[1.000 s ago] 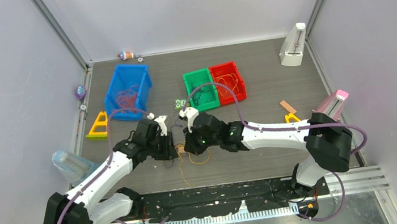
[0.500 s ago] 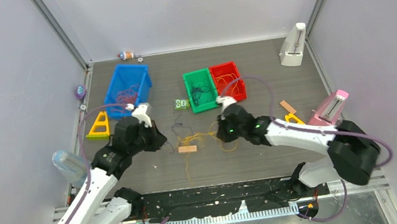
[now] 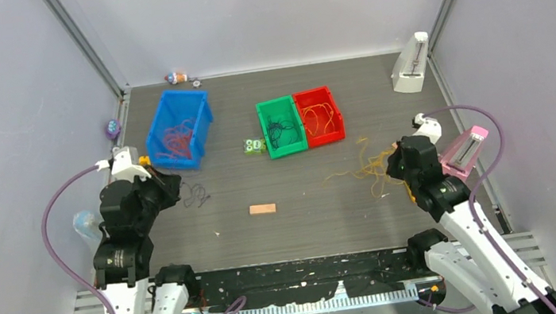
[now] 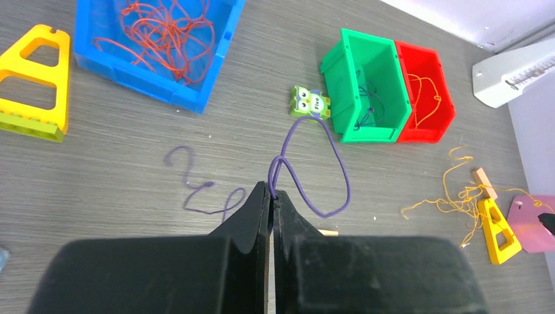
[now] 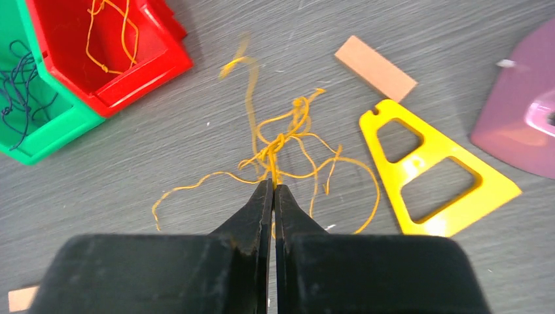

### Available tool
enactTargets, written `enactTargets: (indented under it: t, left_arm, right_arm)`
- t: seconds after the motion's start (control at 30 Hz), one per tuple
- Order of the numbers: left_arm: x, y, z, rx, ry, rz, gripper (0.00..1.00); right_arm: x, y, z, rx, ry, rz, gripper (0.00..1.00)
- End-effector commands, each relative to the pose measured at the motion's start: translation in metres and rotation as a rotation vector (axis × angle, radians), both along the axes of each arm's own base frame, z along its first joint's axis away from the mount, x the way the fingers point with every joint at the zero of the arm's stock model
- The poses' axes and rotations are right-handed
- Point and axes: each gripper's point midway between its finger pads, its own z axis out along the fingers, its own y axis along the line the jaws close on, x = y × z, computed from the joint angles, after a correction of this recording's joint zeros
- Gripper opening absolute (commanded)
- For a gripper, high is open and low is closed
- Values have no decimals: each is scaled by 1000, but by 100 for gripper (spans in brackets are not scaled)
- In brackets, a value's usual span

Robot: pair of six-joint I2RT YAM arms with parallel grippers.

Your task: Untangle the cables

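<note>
My left gripper [image 4: 271, 190] is shut on a purple cable [image 4: 313, 170], which hangs from its tips in a loop over the table; it shows in the top view [image 3: 194, 195] at the left. My right gripper [image 5: 273, 186] is shut on a tangle of orange cable [image 5: 283, 140], lifted at the right [image 3: 368, 167]. The two cables are apart. In the top view the left gripper [image 3: 169, 188] and right gripper [image 3: 397, 165] stand far apart.
A blue bin [image 3: 178, 129] holds red cables, a green bin [image 3: 281, 127] dark ones, a red bin [image 3: 318, 115] orange ones. An owl block [image 4: 310, 103], yellow triangles [image 4: 36, 82] [image 5: 432, 176], wood blocks [image 3: 262, 208] [image 5: 375, 67], a pink metronome [image 3: 465, 149] and a white one [image 3: 411, 64] lie around.
Both arms have pulled apart from the table's middle, left going left with the purple cable, right going right with the orange tangle. The cables have come apart; the wood block stays mid-table.
</note>
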Motion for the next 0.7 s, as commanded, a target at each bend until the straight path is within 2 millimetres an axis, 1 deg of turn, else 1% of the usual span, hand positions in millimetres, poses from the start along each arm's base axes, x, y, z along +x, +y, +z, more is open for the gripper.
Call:
enactTargets:
  t: [0.0,0.07,0.1,0.17,0.2,0.23,0.27,0.3,0.33,0.37,0.4,0.43,0.57,0.67]
  left_arm:
    - [-1,-7,12,-37,-46,-32,0]
    - [-1,-23,13,-59,-40,-123,0]
    - [-1,-28,14,-66,-25,-158,0]
    - [-3,-35,17,-65,-1,-203,0]
    - [-4,-37,23,-64,-6,-222,0]
    - [-4,-40,29,-64,-14,-244,0]
    - [-6,-43,38,-67,-29,-265,0]
    - [-8,-46,48,-72,-44,-284,0]
    - [-10,-49,57,-75,-55,-300,0]
    - [-12,-51,67,-78,-70,-317,0]
    - [-14,-54,78,-84,-84,-335,0]
    - [-15,-58,89,-93,-97,-354,0]
    - [-18,-74,135,-139,-174,-434,0]
    - [-14,-85,171,-161,-241,-479,0]
  right_arm:
    - [-8,-20,21,-39,-38,-74,5]
    - [-5,-6,21,-13,-32,5,5]
    - [-6,5,19,7,-17,65,5]
    - [-5,17,18,32,-5,133,5]
    - [-5,21,18,33,-9,161,5]
    - [-5,30,17,52,-4,208,7]
    - [-6,40,19,70,-13,270,24]
    - [-6,44,15,76,-2,292,45]
    - [-5,48,13,82,2,316,85]
    - [-4,49,7,79,31,318,95]
    - [-4,50,2,79,56,323,98]
    - [-2,51,-5,76,93,322,96]
    - [3,50,-21,75,163,299,95]
    - [6,52,-25,81,160,301,95]
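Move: Ahead of the right hand by about 6 cm and roughly 13 cm below lies the heap of the yellow cable, whose upper end its fingers still hold; the yellow frame is some 12 cm to the right and 4 cm ahead, the red bin about 23 cm ahead and 15 cm left. The left hand, holding the purple cable high, has the green bin about 25 cm ahead, 24 cm right and 23 cm below, with the owl block 22 cm ahead and 15 cm right. Opening wide, the right fingers let go of the yellow cable while the hand, after a tiny shift back and right, goes left about 5 cm and down about 5 cm, turning counter-clockwise and tipping its fingers downward. The left hand keeps the purple cable pinched, swings right, then climbs steeply, some 12 cm up and 6 cm right overall, turning clockwise about 20 degrees. ##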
